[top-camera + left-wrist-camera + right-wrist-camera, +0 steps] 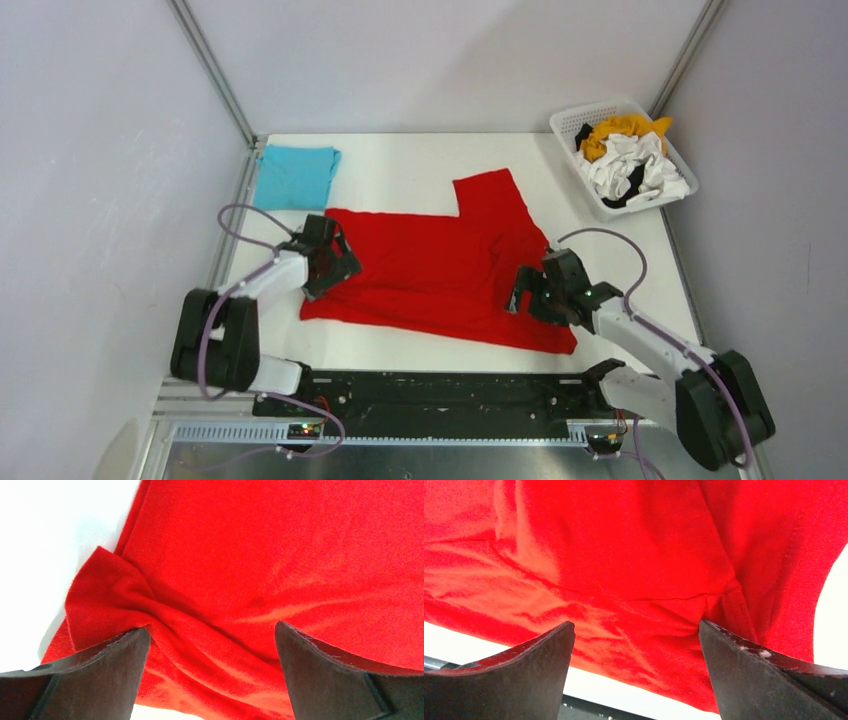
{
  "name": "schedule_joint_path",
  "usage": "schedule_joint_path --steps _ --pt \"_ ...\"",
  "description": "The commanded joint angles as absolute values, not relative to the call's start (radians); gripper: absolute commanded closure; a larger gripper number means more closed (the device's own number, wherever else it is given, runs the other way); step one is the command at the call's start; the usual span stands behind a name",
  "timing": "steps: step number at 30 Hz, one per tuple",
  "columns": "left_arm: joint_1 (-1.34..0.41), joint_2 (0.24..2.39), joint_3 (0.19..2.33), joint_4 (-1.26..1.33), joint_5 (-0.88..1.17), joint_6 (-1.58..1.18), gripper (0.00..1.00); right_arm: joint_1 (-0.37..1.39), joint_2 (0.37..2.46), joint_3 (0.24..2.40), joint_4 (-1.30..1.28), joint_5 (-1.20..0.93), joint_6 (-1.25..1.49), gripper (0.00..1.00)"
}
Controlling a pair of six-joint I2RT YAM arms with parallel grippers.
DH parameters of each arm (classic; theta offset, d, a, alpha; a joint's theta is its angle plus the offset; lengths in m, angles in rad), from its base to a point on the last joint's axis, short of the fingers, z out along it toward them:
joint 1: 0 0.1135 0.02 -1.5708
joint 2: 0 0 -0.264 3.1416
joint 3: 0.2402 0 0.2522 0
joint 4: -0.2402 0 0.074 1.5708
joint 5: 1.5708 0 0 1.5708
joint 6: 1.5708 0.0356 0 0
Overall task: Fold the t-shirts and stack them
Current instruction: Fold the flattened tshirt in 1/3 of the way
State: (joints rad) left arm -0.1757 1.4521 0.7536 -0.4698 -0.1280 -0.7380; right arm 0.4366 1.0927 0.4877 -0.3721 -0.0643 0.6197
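Note:
A large red t-shirt [440,270] lies spread on the white table, one sleeve pointing to the back. My left gripper [330,268] is open over its left edge, where the cloth [150,615] is bunched into a fold between the fingers. My right gripper [528,292] is open over the shirt's right part, near the front hem [634,645]. A folded turquoise-blue t-shirt [295,176] lies at the back left. Orange-yellow [622,130], white [632,165] and black [634,188] shirts lie crumpled in the basket.
A white lattice basket [567,122] stands at the back right corner. Metal frame posts rise at both back corners. The black base rail [430,392] runs along the near edge, also seen in the right wrist view [589,707].

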Motion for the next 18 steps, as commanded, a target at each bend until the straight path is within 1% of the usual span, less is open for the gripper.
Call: schedule_joint_path --steps 1,3,5,8,10,13,15,18 --pt "-0.235 1.328 0.58 -0.533 -0.144 -0.829 0.0 0.505 0.933 0.442 -0.65 -0.027 0.725 0.01" --pt "-0.26 1.241 0.525 -0.534 -0.15 -0.851 0.0 0.542 0.871 0.44 -0.689 -0.017 0.761 0.01" --pt "-0.27 1.202 0.485 -0.544 -0.151 -0.869 0.0 0.563 0.834 0.439 -0.73 -0.003 0.782 0.01" --pt "-0.27 1.102 0.454 -0.563 -0.149 -0.883 0.0 0.597 0.811 0.441 -0.739 -0.001 0.798 0.01" --pt "-0.272 1.053 0.458 -0.58 -0.159 -0.883 0.0 0.605 0.799 0.461 -0.74 0.049 0.788 0.01" --pt "-0.27 1.018 0.525 -0.595 -0.167 -0.855 0.0 0.608 0.78 0.534 -0.729 0.099 0.737 0.01" --pt "-0.269 1.026 0.59 -0.596 -0.167 -0.828 0.0 0.607 0.791 0.613 -0.713 0.145 0.645 0.0" --pt "-0.229 1.058 0.698 -0.596 -0.157 -0.802 0.0 0.588 0.871 0.763 -0.686 0.216 0.545 0.01"
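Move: The red t-shirt lies flat under both open grippers. From the left hand its near left corner is about 9 cm back and 7 cm left; the folded blue t-shirt is some 24 cm ahead and 9 cm left. From the right hand the red shirt's near right corner is roughly 11 cm back and 10 cm right, its upright sleeve about 24 cm ahead and 10 cm left, all a couple of centimetres lower. With fingers kept wide open and already down on the red shirt, both hands go on drawing straight back towards their bases and the near hem, about 7 cm each, the fingertips dragging the cloth along and the left hand slowing towards the end. The right hand then turns round, lifting off the cloth by some 4 cm and coming forward a little over 2 cm, while the left only begins to rise by a centimetre or so, its wrist barely tilting. ##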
